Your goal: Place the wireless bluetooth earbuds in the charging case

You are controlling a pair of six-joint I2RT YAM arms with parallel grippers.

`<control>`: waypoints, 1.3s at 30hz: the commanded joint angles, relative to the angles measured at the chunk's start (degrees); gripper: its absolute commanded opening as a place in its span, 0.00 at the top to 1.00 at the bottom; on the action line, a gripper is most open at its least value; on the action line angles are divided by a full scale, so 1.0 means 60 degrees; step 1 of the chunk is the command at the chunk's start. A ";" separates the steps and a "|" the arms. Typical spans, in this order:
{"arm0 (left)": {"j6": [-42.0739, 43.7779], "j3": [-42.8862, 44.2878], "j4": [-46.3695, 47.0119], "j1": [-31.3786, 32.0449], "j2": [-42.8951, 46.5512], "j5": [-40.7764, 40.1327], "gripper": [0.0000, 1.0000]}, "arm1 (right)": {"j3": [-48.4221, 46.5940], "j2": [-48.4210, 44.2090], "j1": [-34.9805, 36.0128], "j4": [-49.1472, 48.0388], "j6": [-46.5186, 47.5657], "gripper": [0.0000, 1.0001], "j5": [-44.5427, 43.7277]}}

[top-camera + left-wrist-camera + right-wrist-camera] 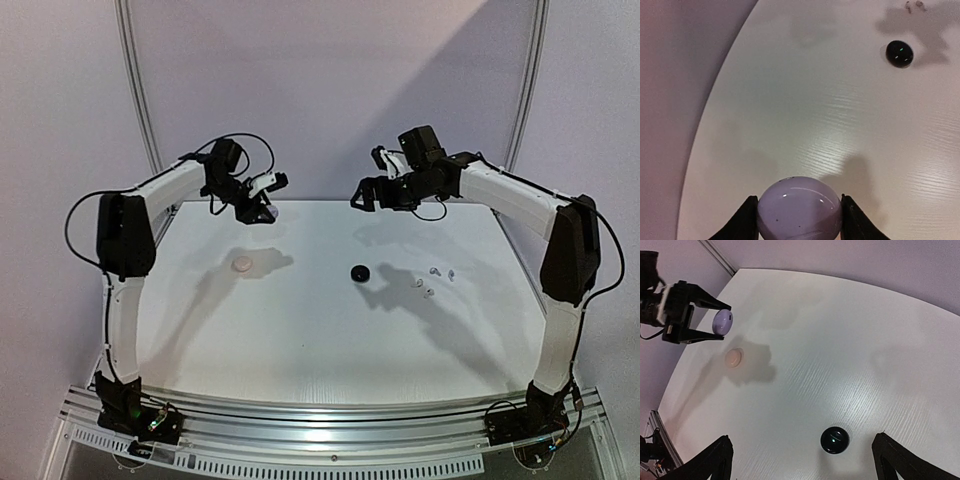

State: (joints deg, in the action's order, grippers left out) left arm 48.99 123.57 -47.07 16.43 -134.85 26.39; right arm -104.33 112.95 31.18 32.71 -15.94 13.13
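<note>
My left gripper [270,184] is held high over the back left of the table, shut on a round lavender case [800,207]. That case also shows in the right wrist view [722,321] between the left fingers. A round black case [360,272] lies closed at mid-table, also in the right wrist view [834,439] and the left wrist view [899,53]. Several tiny pale earbuds [432,280] lie loose to its right, and a few show in the left wrist view [914,6]. My right gripper [805,465] is open and empty, raised above the black case.
A small round pink case [242,263] lies on the white table [300,340] at the left, below the left gripper; it also shows in the right wrist view [733,357]. A purple backdrop wall stands behind the table's straight far edge.
</note>
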 commanded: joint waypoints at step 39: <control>0.4923 -0.4936 0.2364 0.2653 0.6122 0.0537 0.93 | -0.0655 0.0628 0.1843 -0.3471 -0.1249 0.43 0.2905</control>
State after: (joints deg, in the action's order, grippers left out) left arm 79.00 94.72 -33.45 31.24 -99.77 28.32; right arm -105.60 114.54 42.30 14.15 -22.22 30.26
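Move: The left hand already holds the purple charging case; the open right gripper it is taken to is some 27 cm to its right, 8 cm back and 10 cm higher. From the right hand that case lies about 27 cm left, 8 cm ahead and 10 cm below. The white case is about 6 cm back and 8 cm left of the left hand, 11 cm below; the black case is about 2 cm back and 3 cm left of the right hand, 21 cm below. Keeping its pinch on the purple case, the left hand swings it quickly up and back, about 15 cm each, and some 9 cm right, rolling roughly 50 degrees, then all but stops. The right hand comes to meet it, 14 cm left and 8 cm back, rising 9 cm and sinking a little, its fingers levelling and swinging counter-clockwise as they narrow from wide open around the case without a clear pinch. ##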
